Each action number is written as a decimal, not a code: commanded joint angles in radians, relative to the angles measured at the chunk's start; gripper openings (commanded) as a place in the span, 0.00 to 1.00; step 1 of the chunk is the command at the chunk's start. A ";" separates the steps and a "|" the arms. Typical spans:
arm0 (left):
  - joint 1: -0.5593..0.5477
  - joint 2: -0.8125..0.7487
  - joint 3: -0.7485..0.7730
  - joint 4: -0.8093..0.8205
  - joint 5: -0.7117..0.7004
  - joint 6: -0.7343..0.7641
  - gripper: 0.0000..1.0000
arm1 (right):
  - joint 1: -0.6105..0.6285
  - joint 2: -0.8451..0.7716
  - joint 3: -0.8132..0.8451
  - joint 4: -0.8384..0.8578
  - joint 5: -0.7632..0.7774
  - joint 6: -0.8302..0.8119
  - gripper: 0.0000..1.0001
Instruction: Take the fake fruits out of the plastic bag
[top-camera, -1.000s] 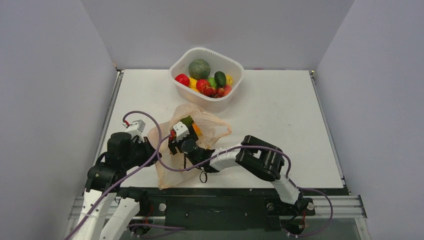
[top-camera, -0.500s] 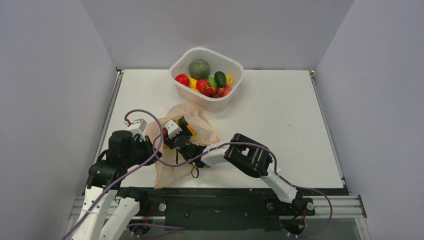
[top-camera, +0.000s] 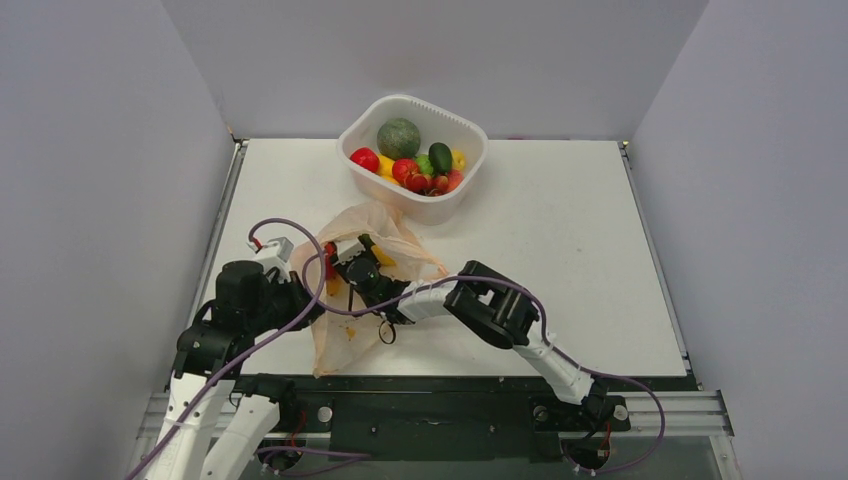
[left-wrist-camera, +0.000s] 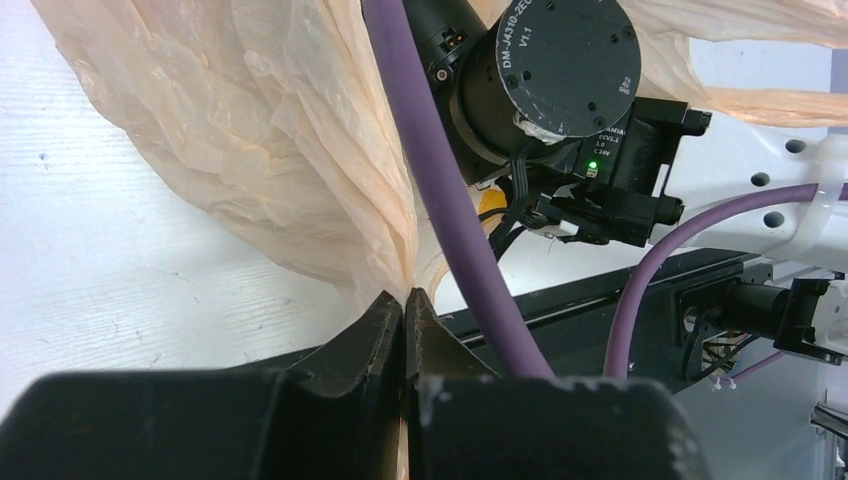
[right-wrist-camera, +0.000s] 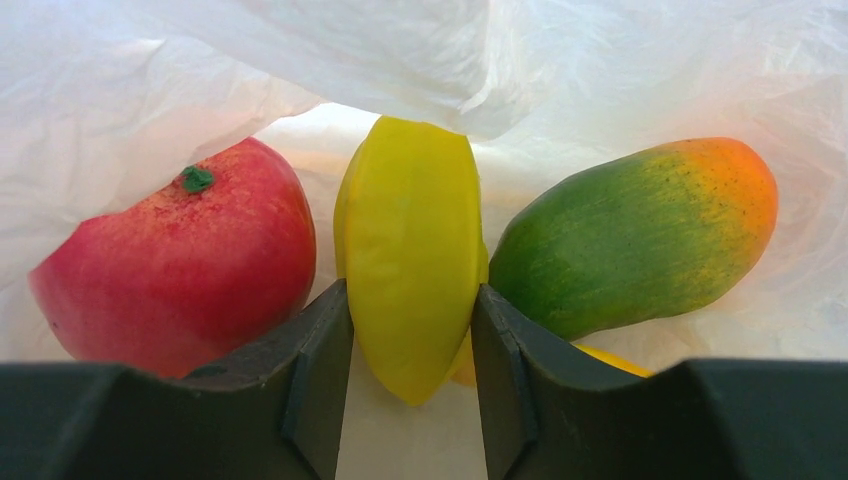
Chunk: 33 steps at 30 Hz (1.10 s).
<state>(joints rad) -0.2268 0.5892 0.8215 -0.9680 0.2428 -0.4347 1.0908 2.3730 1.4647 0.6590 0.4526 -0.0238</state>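
Observation:
The peach plastic bag lies at the table's near left, with its thin film bunched up. My left gripper is shut on a gathered fold of it, held up at the bag's left side. My right gripper reaches into the bag's mouth. Inside the bag, in the right wrist view, lie at least four fake fruits: a red piece, a yellow one, a green-orange mango and a yellow-orange one beneath. The right gripper is shut on the yellow fruit, one finger touching each side.
A white tub at the back holds a dark-green melon and several small fruits. A purple cable and the right arm's motor cross close in front of the left gripper. The black front rail runs along the near edge.
The right arm has pushed left and deeper into the bag, and its jaws have narrowed onto the yellow fruit. The left gripper keeps its hold on the bag.

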 joint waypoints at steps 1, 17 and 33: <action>0.015 -0.011 0.009 0.053 0.041 0.023 0.00 | 0.025 -0.043 0.011 -0.007 -0.014 -0.008 0.10; 0.053 -0.013 0.011 0.103 0.055 0.012 0.00 | 0.073 -0.452 -0.367 -0.096 -0.031 0.197 0.00; 0.164 -0.037 -0.021 0.184 0.085 -0.003 0.00 | 0.092 -0.978 -0.415 -0.548 -0.350 0.499 0.00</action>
<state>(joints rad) -0.1028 0.5594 0.8005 -0.8478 0.3141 -0.4400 1.1736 1.5185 0.9668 0.2703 0.1722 0.3958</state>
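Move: Deep in the bag, the right hand already pinches the star fruit; the bag's open mouth lies about 11 cm back, 6 cm to its right and 5 cm higher. Roughly level with this hand, the red fruit sits some 5 cm left and 2 cm back, the green mango 5 cm right and 3 cm ahead, the lemon 7 cm right and 1 cm back. From the left hand the star fruit is about 20 cm ahead and 14 cm below. Drawing the star fruit out of the bag, the right hand first slides nearly level, back and to its right, then climbs steeply while still backing off: about 16 cm back, 15 cm up and 8 cm right in all, keeping its pinch as the wrist tips down and rolls some 30 degrees. The left fingers keep hold of the bag's rim and shift a few centimetres forward and up. ##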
